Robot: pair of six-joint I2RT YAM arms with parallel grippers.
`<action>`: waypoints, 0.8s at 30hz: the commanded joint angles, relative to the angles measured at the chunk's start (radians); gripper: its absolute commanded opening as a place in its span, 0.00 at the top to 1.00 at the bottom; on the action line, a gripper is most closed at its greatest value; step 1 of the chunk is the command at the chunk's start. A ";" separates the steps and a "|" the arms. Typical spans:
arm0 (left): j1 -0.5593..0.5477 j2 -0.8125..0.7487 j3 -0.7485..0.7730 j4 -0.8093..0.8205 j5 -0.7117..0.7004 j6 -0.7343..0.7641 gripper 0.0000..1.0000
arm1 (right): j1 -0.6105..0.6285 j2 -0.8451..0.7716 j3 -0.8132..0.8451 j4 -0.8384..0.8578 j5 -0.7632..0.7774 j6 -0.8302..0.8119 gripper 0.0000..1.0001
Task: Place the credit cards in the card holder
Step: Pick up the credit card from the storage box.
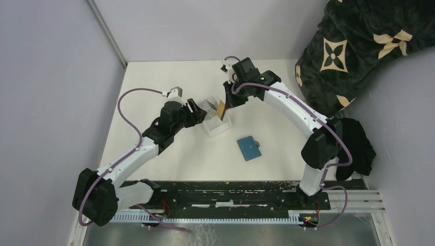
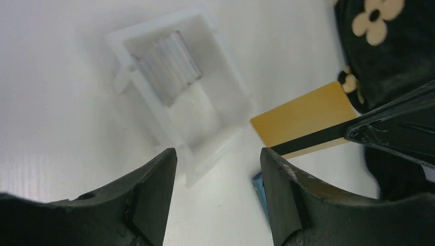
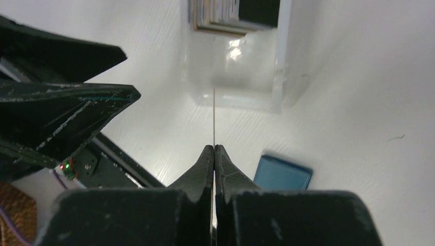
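My right gripper (image 1: pixel 226 104) is shut on a gold-yellow credit card (image 1: pixel 221 109), which hangs just above the clear tray (image 1: pixel 220 129). In the right wrist view this card (image 3: pixel 213 115) shows edge-on, rising from the closed fingertips (image 3: pixel 214 148). The left wrist view shows its gold face with a black stripe (image 2: pixel 302 118). Several greyish credit cards (image 2: pixel 166 64) stand stacked in the tray's far end. The teal card holder (image 1: pixel 249 148) lies closed on the table, to the right of and nearer than the tray. My left gripper (image 1: pixel 198 111) stands open and empty beside the tray's left side.
A dark flower-patterned cloth (image 1: pixel 359 46) fills the back right corner. The white table is walled by grey panels on the left and at the back. The two grippers hang close together over the tray (image 3: pixel 241 97), with the left one's fingers (image 3: pixel 61 113) at the left of the right wrist view.
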 commanded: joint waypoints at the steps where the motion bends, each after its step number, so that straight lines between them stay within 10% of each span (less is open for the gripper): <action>1: 0.003 -0.035 -0.011 0.137 0.302 0.145 0.31 | -0.017 -0.159 -0.162 0.086 -0.167 0.043 0.99; 24: 0.003 -0.018 -0.070 0.188 0.786 0.152 0.38 | -0.084 -0.373 -0.568 0.367 -0.537 0.278 0.99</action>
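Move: The gold credit card, already gripped by the right hand and clear of the box, lies about 9 cm to the left hand's right, 3 cm ahead and nearly level with it. From the right hand, the left gripper it is taken to is some 12 cm left, 3 cm back and 2 cm lower. The storage box sits roughly 5 cm left and 3 cm ahead of the right hand, 14 cm below; the card holder is 13 cm right, 12 cm back and 16 cm below. The right hand keeps its pinch on the card's black-striped side and draws it back about 10 cm at nearly constant height, fast at first and easing to a stop, while its wrist tips some 30 degrees so the fingers reach flatter and more to the left. The left hand comes back and to the right about 8 cm each way, turning some 40 degrees clockwise, and brings its still open fingers up to the card's free part without closing on it. ##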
